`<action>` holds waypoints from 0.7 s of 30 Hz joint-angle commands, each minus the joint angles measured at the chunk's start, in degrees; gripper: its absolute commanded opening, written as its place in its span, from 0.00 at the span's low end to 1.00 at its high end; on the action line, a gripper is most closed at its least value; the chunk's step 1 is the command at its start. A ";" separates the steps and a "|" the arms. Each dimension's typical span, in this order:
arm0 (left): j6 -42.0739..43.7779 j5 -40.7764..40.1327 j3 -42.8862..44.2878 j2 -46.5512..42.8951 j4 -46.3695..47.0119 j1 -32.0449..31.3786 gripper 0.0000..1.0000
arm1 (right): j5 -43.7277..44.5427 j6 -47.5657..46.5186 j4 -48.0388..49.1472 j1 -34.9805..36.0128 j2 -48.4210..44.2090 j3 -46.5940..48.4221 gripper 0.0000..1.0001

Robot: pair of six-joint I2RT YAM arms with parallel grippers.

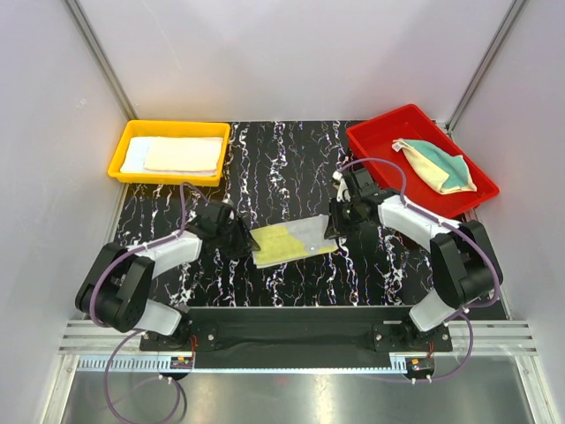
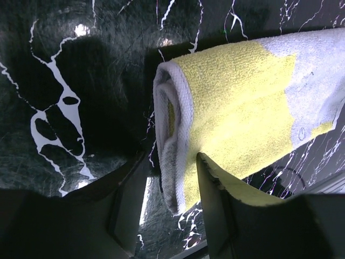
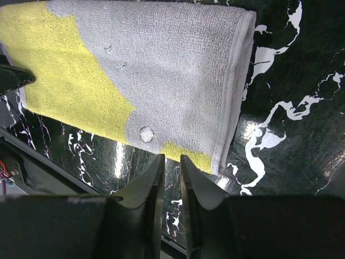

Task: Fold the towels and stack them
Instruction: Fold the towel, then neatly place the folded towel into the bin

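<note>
A folded towel [image 1: 291, 240], yellow on one side and grey on the other, lies flat on the black marbled table. My left gripper [image 1: 245, 243] is at its left end. In the left wrist view the towel's [image 2: 237, 108] rolled folded edge hangs between the left gripper's [image 2: 171, 162] open jaws, apart from the left finger. My right gripper [image 1: 334, 228] is at the towel's right end. In the right wrist view its jaws [image 3: 171, 157] stand a narrow gap apart, just short of the towel's [image 3: 172, 65] edge, with nothing between them.
At the back left, a yellow tray [image 1: 124, 159] holds flat folded towels [image 1: 181, 155], cream on top of light blue. A red tray [image 1: 371, 141] at the back right holds a crumpled heap of towels [image 1: 437, 165], yellow and teal-green. White walls enclose the table.
</note>
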 commanded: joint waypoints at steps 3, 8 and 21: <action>-0.02 -3.10 1.24 3.99 -3.02 -0.80 0.43 | 0.10 0.23 -0.55 0.56 -3.65 1.59 0.25; 1.82 -2.93 5.53 5.49 -6.26 -1.50 0.23 | 0.19 -0.21 -0.46 0.56 -4.97 1.76 0.25; 22.83 -2.84 28.83 11.46 -20.15 2.28 0.00 | 2.29 0.49 -0.20 0.56 -10.24 2.55 0.27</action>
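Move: The towel's folded left edge lies between and just under the left fingertips, about 1 cm to the right and 1 cm lower; the towel's middle is some 9 cm to the right and 2 cm ahead. The right gripper hovers over the towel's right end, roughly 17 cm to the right and 3 cm farther out, and the yellow bin's middle is about 22 cm ahead and 19 cm to the left. From the right hand, the towel's middle lies about 8 cm to the left, 1 cm nearer the base and 5 cm below. Settle the left gripper slightly right and down, then shut its half-open fingers to pinch the towel's folded left edge towards its near corner. Once they are closed, draw that end forward about 6 cm while lifting it about 5 cm, with a small clockwise turn of the wrist. Meanwhile raise the empty right gripper straight up some 4 cm, away from the towel's right end. ##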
